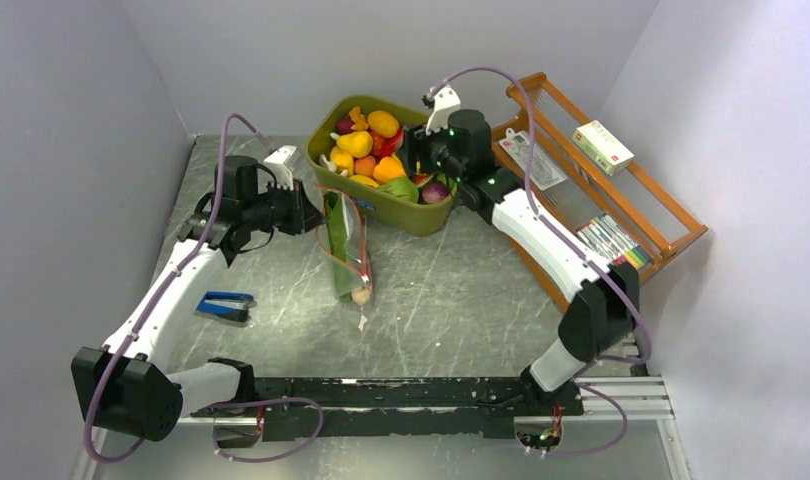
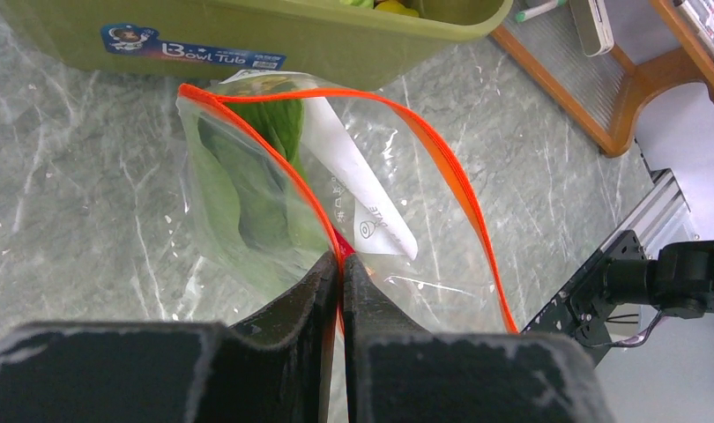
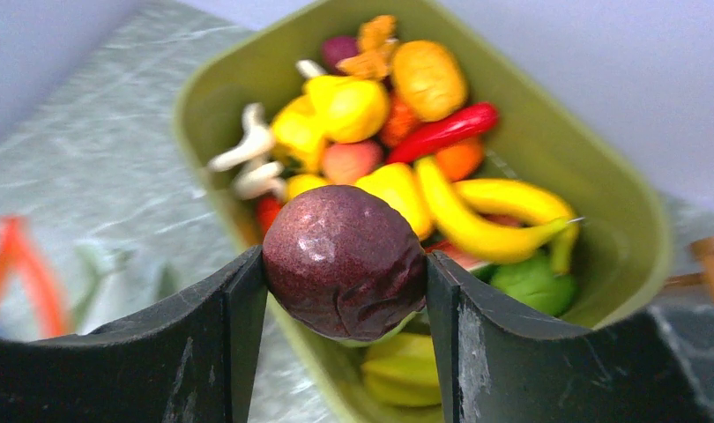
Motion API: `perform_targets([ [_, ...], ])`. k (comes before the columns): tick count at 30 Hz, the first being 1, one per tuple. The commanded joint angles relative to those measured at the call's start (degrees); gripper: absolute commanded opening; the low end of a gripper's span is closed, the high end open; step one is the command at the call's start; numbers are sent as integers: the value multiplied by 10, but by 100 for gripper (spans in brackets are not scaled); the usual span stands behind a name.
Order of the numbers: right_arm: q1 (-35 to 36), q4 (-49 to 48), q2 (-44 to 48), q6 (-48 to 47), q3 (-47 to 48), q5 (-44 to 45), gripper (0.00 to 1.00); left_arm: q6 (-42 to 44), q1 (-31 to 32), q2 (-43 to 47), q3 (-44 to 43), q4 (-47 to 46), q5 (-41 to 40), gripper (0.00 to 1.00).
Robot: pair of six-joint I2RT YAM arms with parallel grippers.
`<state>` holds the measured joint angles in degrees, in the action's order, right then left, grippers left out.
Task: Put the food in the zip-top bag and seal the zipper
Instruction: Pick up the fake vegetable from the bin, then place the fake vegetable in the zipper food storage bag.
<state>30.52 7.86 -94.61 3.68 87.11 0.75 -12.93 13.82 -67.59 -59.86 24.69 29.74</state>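
Note:
The clear zip-top bag (image 1: 345, 248) hangs in front of the green tub (image 1: 409, 214), its mouth held up and open. My left gripper (image 2: 340, 264) is shut on the near side of the orange zipper (image 2: 455, 181). Inside the bag are green leaves (image 2: 252, 194), a white label (image 2: 353, 189) and a small pale piece (image 1: 361, 294) at the bottom. My right gripper (image 3: 345, 273) is shut on a dark purple bulb (image 3: 345, 260) above the tub's near rim (image 3: 640, 256). More toy food (image 3: 397, 132) fills the tub: yellow, orange and red pieces and a green one.
A wooden rack (image 1: 671, 215) stands at the right, with a white box (image 1: 603, 147), pens (image 1: 617, 242) and printed packets (image 1: 531, 160) on it. A blue tool (image 1: 226, 305) lies on the table near the left arm. Grey walls close in both sides.

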Motion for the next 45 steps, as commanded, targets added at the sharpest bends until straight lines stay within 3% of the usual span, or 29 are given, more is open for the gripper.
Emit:
perform_targets([
  [1,24,-31,79,113,-64,-93,32,-10,2,10,6,-34,-1,7],
  [9,49,-136,177,303,-189,-201,31,-19,2,10,6,-42,2,7],
  [15,94,-161,180,390,-221,-194,34,-25,3,11,12,-49,4,7],
  [24,151,-147,134,433,-211,-143,44,-25,3,14,10,-47,1,7],
  [32,156,-126,102,466,-199,-120,53,-19,3,14,5,-37,0,7],
  [39,160,-104,90,468,-190,-124,68,-21,3,20,11,-40,-3,7],
  [45,161,-98,104,463,-185,-124,85,-21,3,20,11,-40,-6,7],
])
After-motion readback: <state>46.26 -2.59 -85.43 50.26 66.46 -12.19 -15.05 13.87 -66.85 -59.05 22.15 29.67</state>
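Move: The right hand, holding the dark red vegetable above the near part of the bin, has the bag's open mouth about 18 cm back, 13 cm to its left and some 6 cm lower. The bin's middle is roughly 9 cm ahead, 2 cm left and 22 cm down; the left gripper's tips are about 17 cm back, 17 cm left and 5 cm down. From the left hand, which pinches the mouth's rim, the mouth's middle is about 5 cm right, level fore and aft, 1 cm lower. Carry the dark red vegetable with the right hand away from the bin, about 17 cm back and 12 cm left to the bag's mouth, rising slightly before sinking some 6 cm at the end. On the way roll the wrist left side up and swing the fingers about 30 degrees to the left, then part them to let go. Keep the left gripper still, pinching the rim. ##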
